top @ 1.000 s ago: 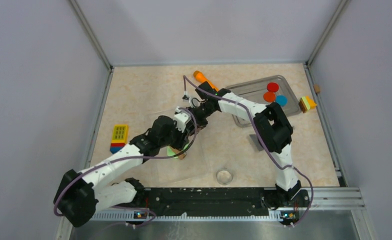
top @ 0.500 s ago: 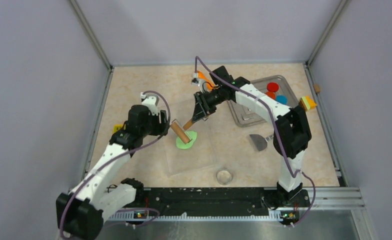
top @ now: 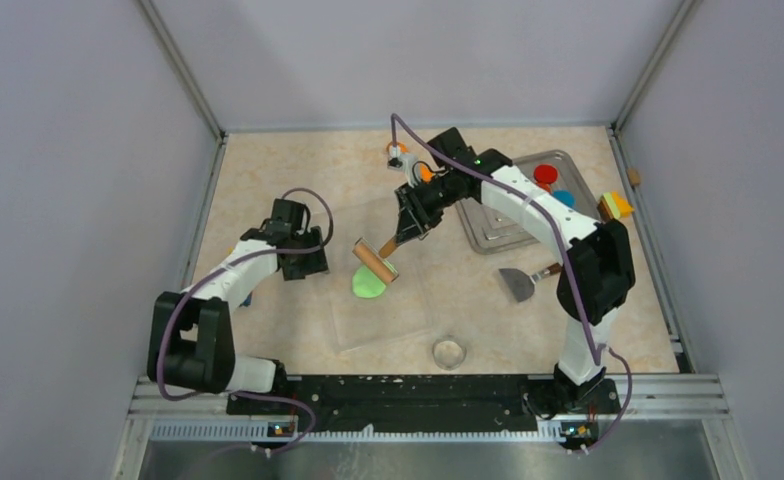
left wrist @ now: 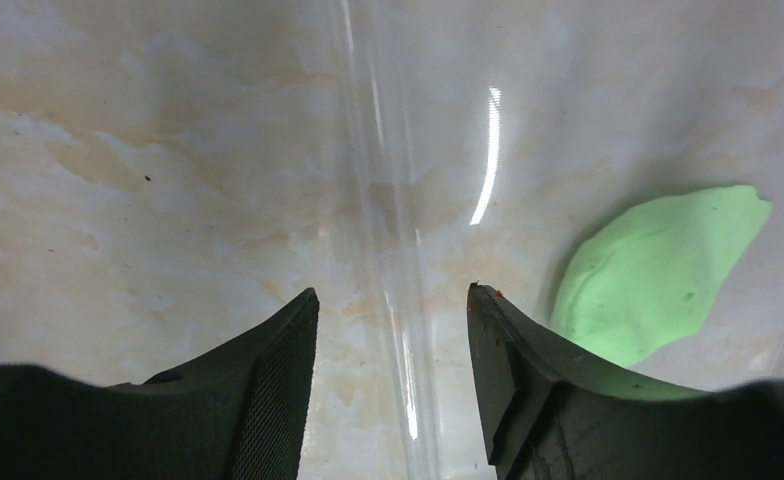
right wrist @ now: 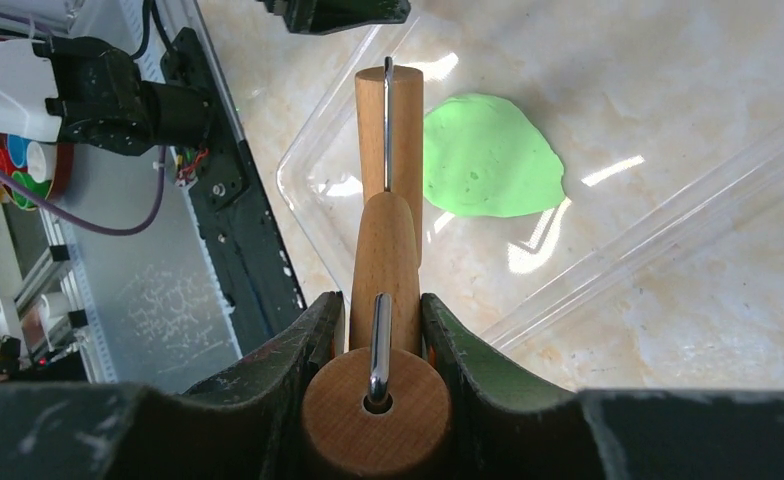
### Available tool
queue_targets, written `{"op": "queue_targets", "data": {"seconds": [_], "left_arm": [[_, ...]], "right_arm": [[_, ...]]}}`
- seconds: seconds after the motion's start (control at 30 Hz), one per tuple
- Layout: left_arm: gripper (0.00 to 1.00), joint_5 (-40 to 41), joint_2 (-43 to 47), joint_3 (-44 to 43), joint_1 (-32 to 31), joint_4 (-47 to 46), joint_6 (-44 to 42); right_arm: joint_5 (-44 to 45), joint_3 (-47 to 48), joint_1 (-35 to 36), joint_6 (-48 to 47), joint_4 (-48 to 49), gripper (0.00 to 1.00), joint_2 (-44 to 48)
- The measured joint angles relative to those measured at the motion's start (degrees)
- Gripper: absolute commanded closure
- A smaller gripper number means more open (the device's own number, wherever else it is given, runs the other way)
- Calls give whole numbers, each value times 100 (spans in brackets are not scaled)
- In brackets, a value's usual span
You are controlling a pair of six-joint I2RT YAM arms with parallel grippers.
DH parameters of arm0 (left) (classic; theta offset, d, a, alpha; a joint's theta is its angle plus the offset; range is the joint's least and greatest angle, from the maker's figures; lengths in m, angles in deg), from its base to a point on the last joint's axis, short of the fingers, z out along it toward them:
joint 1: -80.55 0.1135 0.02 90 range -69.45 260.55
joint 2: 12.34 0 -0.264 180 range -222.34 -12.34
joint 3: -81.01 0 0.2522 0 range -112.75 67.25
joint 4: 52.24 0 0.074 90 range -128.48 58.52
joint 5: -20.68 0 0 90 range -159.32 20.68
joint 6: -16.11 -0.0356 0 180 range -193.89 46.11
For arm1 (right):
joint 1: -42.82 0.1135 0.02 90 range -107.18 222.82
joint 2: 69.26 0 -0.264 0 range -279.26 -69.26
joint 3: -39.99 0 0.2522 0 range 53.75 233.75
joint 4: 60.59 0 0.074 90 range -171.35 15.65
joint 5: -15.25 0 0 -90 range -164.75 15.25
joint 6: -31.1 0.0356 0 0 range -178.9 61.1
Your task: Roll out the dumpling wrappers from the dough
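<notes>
The dough (top: 369, 284) is a flattened light lime-green blob on a clear plastic sheet (top: 408, 310); it also shows in the wrist views (left wrist: 658, 270) (right wrist: 488, 155). My right gripper (top: 408, 222) (right wrist: 383, 305) is shut on the handle of a wooden rolling pin (top: 375, 262) (right wrist: 388, 130), whose roller is over the dough's upper right edge. My left gripper (top: 304, 263) (left wrist: 393, 300) is open and holds nothing, left of the sheet's edge and apart from the dough. The dumpling wrappers are out of view.
A metal tray (top: 498, 215) at the back right holds red, orange and blue discs (top: 546, 173). A scraper (top: 518, 283) lies right of the sheet, and a small clear ring (top: 449, 352) near the front. An orange tool (top: 400, 152) and a yellow-orange block (top: 616, 207) lie at the back.
The left arm has drawn back to the left, away from the rolling pin and dough. The right gripper has kept the rolling pin, shifting it slightly right over the dough's edge.
</notes>
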Motion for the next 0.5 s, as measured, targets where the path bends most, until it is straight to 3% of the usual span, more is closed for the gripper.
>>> {"op": "queue_targets", "data": {"seconds": [0.2,0.5], "left_arm": [[55,-35,-514,28,109,-232,74],[100,-634,-1038,-33,122,-752,225]], "right_arm": [[4,-92,0,179,162,100,107],[-72,-295,0,1119,654,100,-450]]}}
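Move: The clear board's left edge runs almost straight beneath the open left gripper, about 1 cm ahead, 1 cm right and 4 cm down; the dough lies some 11 cm to that hand's right and 2 cm back, the yellow brick about 15 cm left, level with it. From the right hand, which holds the roller, the dough is roughly 7 cm left, 2 cm back and 16 cm down. The metal ring sits 17 cm back and 9 cm right of that hand. Bring the left gripper straight down about 3.5 cm onto the clear board's left edge, then shut the fingers to pinch the edge while easing nearly 2 cm forward and right. Meanwhile keep the roller's handle gripped in the right hand and, after a slight lift, lower it some 3.5 cm and a little left towards the dough, rolling the wrist about 10 degrees. ##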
